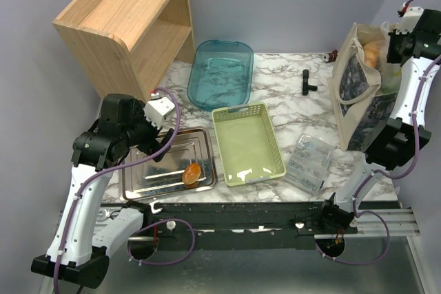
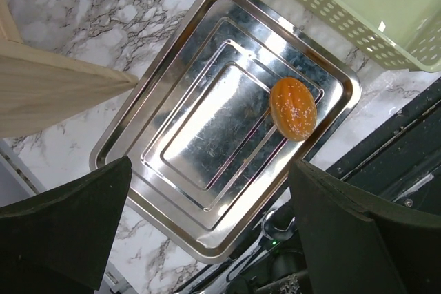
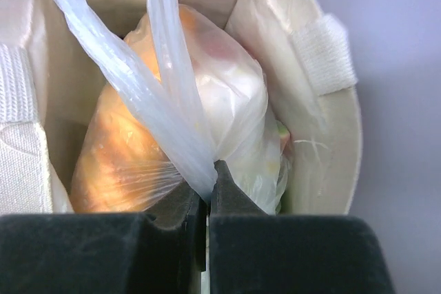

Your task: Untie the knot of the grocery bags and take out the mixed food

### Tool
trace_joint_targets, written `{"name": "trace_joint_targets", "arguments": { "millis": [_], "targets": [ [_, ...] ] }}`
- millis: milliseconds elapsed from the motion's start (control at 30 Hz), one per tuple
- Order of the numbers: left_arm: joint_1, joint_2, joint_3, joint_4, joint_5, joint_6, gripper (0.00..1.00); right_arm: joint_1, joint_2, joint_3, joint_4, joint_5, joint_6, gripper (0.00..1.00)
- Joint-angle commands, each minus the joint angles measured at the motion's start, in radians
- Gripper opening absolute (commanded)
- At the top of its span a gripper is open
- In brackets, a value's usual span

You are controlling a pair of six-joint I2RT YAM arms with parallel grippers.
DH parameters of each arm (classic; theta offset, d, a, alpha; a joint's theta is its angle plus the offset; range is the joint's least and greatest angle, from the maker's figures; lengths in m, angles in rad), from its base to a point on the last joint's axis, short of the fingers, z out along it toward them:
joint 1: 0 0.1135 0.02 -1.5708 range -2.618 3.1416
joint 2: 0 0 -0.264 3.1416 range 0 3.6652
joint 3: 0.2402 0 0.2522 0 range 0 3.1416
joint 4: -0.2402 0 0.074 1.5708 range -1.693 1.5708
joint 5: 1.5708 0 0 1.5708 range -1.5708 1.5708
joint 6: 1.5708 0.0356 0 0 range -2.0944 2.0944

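A translucent whitish grocery bag (image 3: pixel 220 94) sits inside a cream canvas tote (image 3: pixel 324 135), which stands at the table's right edge (image 1: pixel 355 94). My right gripper (image 3: pixel 209 187) is above the tote's mouth (image 1: pixel 394 40), shut on the bag's gathered plastic neck. Orange-brown food (image 3: pixel 117 163) shows through the plastic, and the rest of the mixed food is hidden. One seeded bread roll (image 2: pixel 293 108) lies on the steel tray (image 2: pixel 138 115) at the front left (image 1: pixel 191 172). My left gripper (image 2: pixel 210 163) hovers open above that tray (image 1: pixel 155 148), holding nothing.
A green basket (image 1: pixel 272 146) stands mid-table, with a teal tub (image 1: pixel 222 74) behind it. A wooden shelf (image 1: pixel 124 18) fills the back left. A clear plastic box (image 1: pixel 309 163) lies at the front right. A small black part (image 1: pixel 306 82) rests near the tote.
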Motion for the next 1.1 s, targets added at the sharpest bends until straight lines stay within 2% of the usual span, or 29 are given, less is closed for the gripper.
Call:
{"name": "trace_joint_targets", "arguments": {
  "millis": [0,267,500,667,867,1067],
  "targets": [
    [-0.006,-0.027,-0.042,0.064,0.038,-0.023,0.99,-0.010,-0.062,0.128,0.085,-0.020,0.020,0.01],
    [-0.008,-0.046,-0.076,0.090,0.131,-0.013,0.99,-0.012,-0.125,0.172,0.190,-0.035,0.070,0.01],
    [-0.009,-0.118,-0.139,0.118,0.250,0.146,0.99,-0.012,-0.183,0.225,0.263,-0.077,0.116,0.01],
    [-0.038,-0.087,-0.145,0.089,0.347,0.219,0.99,-0.012,-0.227,0.239,0.308,-0.121,0.133,0.01],
    [-0.192,0.017,-0.146,0.121,0.323,0.213,0.98,-0.012,-0.262,0.295,0.349,-0.203,0.221,0.01],
    [-0.479,0.096,-0.227,0.234,0.173,0.271,0.98,-0.011,-0.304,0.291,0.356,-0.352,0.330,0.01]
  ]
}}
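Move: The clear food bag, already pinched at its twisted top by the right hand, hangs in the tote with its middle about 12 cm below that hand, some 4 cm ahead and 3 cm left. The tote's middle is roughly 6 cm back, 5 cm left and 12 cm below; the black pipe lies 27 cm left, level, 25 cm below. From the left hand the food bag is about 75 cm right, 27 cm ahead, and the bun 12 cm right, 3 cm back, 20 cm below. The food bag is drawn straight up out of the tote by the right hand, nearly 30 cm and gaining speed, then also carried some 8 cm left and 5 cm back as the wrist tips the fingers up to about level, grip kept shut. Meanwhile the open left hand swings about 10 cm right, a little back and down, towards the bun, turning clockwise some 35 degrees. ##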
